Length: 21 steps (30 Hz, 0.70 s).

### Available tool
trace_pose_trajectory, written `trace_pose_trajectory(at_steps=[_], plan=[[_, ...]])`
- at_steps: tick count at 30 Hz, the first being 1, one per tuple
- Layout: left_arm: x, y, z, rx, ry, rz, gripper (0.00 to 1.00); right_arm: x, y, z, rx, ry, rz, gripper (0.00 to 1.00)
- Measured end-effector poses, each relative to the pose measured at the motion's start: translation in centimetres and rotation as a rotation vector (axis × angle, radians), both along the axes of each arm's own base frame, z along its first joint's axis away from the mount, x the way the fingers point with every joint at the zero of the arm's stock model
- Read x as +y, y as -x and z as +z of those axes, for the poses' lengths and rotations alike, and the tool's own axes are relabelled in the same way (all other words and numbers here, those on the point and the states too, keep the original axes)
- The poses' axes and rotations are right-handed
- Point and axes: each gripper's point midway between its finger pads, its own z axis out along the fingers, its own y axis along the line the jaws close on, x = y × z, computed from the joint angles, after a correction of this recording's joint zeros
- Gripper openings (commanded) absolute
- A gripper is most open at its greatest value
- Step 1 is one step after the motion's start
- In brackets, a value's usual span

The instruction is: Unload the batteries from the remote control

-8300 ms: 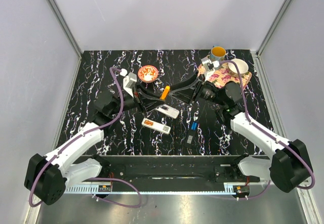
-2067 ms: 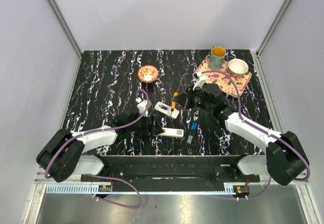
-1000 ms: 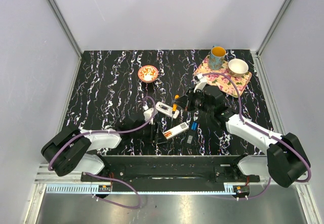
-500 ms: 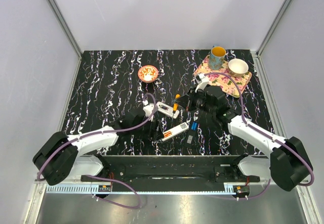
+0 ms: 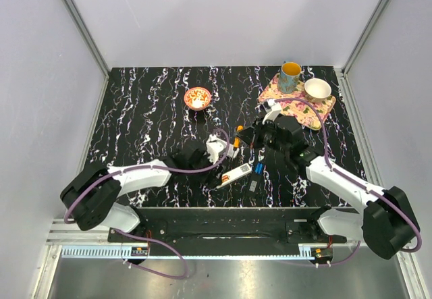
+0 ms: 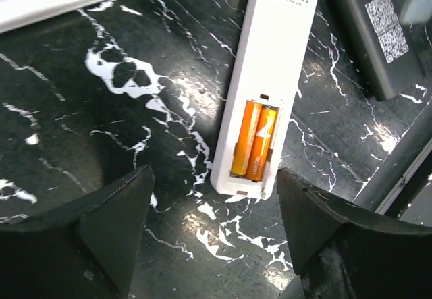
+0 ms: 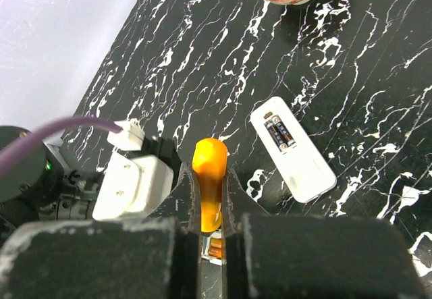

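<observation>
A white remote [image 5: 236, 175] lies face down with its bay open and two orange batteries [image 6: 253, 140] side by side in it; the batteries also show in the top view [image 5: 223, 180]. My left gripper [image 6: 214, 201] is open, just above the table, its fingertips either side of the remote's [image 6: 273, 56] battery end without touching it. My right gripper [image 7: 210, 177] is shut on an orange pry tool [image 7: 209, 158] and holds it above those batteries [image 7: 214, 248]. A second white remote [image 7: 293, 147] with an open bay holds dark cells [image 7: 280, 131].
A dark grey cover with a QR label [image 6: 371, 36] lies right of the remote. A small blue item [image 5: 258, 169] and a grey piece [image 5: 253, 185] lie nearby. A patterned bowl [image 5: 198, 98] stands behind; a mug [image 5: 291, 75] and white bowl [image 5: 317, 90] sit on a mat at the back right.
My left gripper has moved right and away from the table's near edge, to the remote's battery end. The remote turned slightly about a second ago. My right gripper keeps the orange tool, nearly still.
</observation>
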Motion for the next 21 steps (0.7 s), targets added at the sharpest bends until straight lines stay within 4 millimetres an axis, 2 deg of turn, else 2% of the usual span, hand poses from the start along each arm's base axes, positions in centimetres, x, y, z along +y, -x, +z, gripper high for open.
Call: trace_pose_trajectory(at_steps=[6, 10, 13, 17, 21], plan=[[-1.6, 1.6, -1.1, -0.011, -0.019, -0.072, 0.77, -0.6, -0.2, -0.1, -0.009, 0.008, -0.034, 0.00], [-2.5, 2.5, -1.4, -0.042, -0.025, -0.082, 0.70, -0.8, -0.3, -0.4, -0.006, 0.013, -0.042, 0.00], [-2.6, 2.2, -1.8, -0.077, -0.049, -0.038, 0.63, -0.8, -0.3, -0.3, -0.007, 0.012, -0.045, 0.00], [-2.5, 1.0, -2.0, -0.115, -0.062, 0.044, 0.40, -1.3, -0.6, -0.1, -0.021, 0.015, -0.071, 0.00], [-2.7, 0.7, -2.1, -0.127, -0.062, 0.075, 0.34, -2.3, -0.7, 0.1, -0.037, 0.018, -0.109, 0.00]])
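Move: The long white remote with orange batteries in its near-left end lies with its middle about 6 cm to the right of the left hand, 1 cm ahead and 3 cm below. At that height the short white remote is some 10 cm ahead and 3 cm right of this hand, the black remote 13 cm right and 1 cm ahead. From the right hand the long remote's middle is about 6 cm back, straight below in the sideways sense, and 19 cm down. The battery end of the long white remote is what the left hand closes on: the hand goes right, back and down, some 4 cm in all, to straddle it, then eases forward about 1.5 cm, turning roughly 10 degrees counter-clockwise while the fingers shut by nearly half onto its sides. The right hand, still gripping the screwdriver, draws about 2.5 cm to the right. ##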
